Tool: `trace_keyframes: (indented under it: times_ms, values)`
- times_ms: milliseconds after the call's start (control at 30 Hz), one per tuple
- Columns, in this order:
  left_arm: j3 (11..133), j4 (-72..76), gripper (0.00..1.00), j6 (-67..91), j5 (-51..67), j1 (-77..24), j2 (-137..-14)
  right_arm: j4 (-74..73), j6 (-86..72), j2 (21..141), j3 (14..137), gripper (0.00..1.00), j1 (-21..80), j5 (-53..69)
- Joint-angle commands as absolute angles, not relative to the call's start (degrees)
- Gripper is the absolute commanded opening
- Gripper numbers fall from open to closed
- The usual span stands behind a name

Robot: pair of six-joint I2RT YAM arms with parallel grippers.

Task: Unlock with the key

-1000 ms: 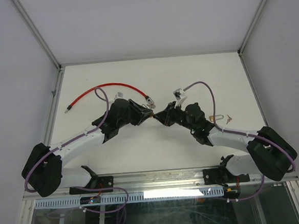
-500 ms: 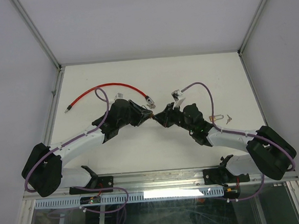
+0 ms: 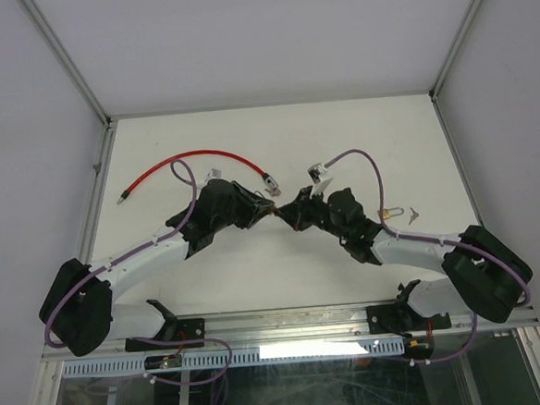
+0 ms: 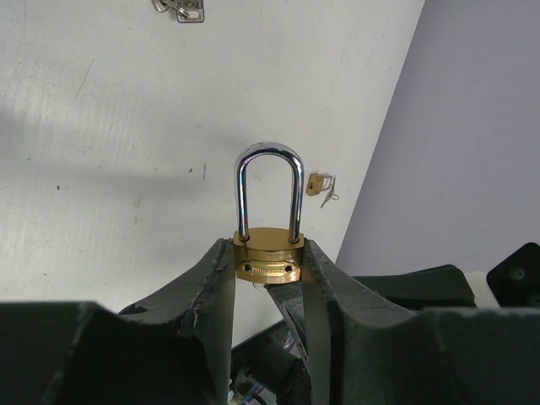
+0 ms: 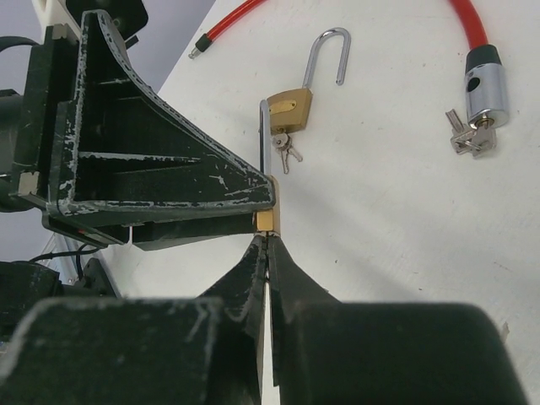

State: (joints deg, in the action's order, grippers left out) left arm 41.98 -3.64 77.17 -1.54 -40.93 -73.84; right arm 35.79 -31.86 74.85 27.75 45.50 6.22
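Observation:
My left gripper point(image 4: 267, 249) is shut on a brass padlock point(image 4: 268, 268) and holds it by the body sides above the table. Its steel shackle point(image 4: 270, 190) points away and is closed. My right gripper point(image 5: 267, 238) is pinched shut with its tips against the padlock's bottom face point(image 5: 265, 221). The key is almost hidden between those fingers; only a small silvery bit point(image 4: 256, 285) shows under the padlock. In the top view the two grippers meet tip to tip at the table's middle point(image 3: 278, 211).
A second brass padlock point(image 5: 291, 110), shackle open and keys attached, lies just beyond. A red cable lock point(image 3: 188, 159) with a steel head and keys point(image 5: 485, 89) curves across the back left. A small padlock with keys point(image 3: 393, 214) lies at the right.
My right arm has crept slightly left, pressing its tips closer to the padlock. The left arm and padlock have stayed nearly still.

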Motion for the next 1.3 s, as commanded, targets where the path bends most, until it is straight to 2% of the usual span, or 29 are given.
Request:
trace_keyframes:
  times_ms: [0, 133, 267, 667, 833, 933, 1033, 1233, 1267]
  values:
    - [42.7, 4.65, 0.0, 79.98, 2.12, -43.11, -71.99, 42.13, -32.97, 76.24, 30.08, 0.0, 46.27, 2.69]
    - [41.97, 6.97, 0.0, 80.05, 3.2, -43.75, -71.73, 47.92, -33.93, 77.63, 30.04, 0.0, 46.12, 1.25]
    - [39.35, 11.85, 0.0, 78.93, 2.44, -43.86, -69.14, 53.18, -38.09, 78.59, 29.04, 0.0, 44.44, 5.19]
    - [29.24, 38.91, 0.0, 71.52, 7.34, -43.85, -63.89, 67.4, -58.21, 81.29, 25.05, 0.0, 38.58, 16.19]
    - [27.77, 43.16, 0.0, 69.27, 7.94, -43.81, -62.4, 71.34, -64.53, 83.75, 25.08, 0.0, 38.03, 18.65]
    - [27.14, 40.94, 0.0, 66.62, 6.36, -43.34, -61.17, 70.16, -64.46, 83.22, 25.18, 0.0, 38.01, 19.21]
    - [28.06, 33.09, 0.0, 62.11, 3.74, -42.07, -59.95, 64.49, -59.92, 79.95, 24.55, 0.07, 37.86, 18.48]
    - [33.02, 18.52, 0.0, 51.16, 2.12, -38.95, -60.16, 48.92, -48.31, 70.55, 24.6, 0.31, 37.2, 18.91]
    - [34.64, 15.46, 0.0, 48.47, 1.8, -38.86, -60.65, 45.73, -47.49, 68.76, 24.83, 0.32, 37.06, 18.9]
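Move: The left hand holds the small padlock between its pads. The right fingers are shut on its key, with the padlock body just beyond their tips, about 1 cm ahead and 2 cm left. From the right hand, the open big padlock lies on the table some 8 cm ahead, 9 cm left and 13 cm below. The red cable lock's cylinder lies about 19 cm straight ahead, equally low. Keeping its pinch on the key in the small padlock, the right hand rises about 7 cm together with the left, which keeps its hold on the padlock body. Both hands tip their fingers upward by some 30 degrees on the way. Near the top the right fingers open and let go of the key, as the left hand sinks back a little and shifts slightly left. ##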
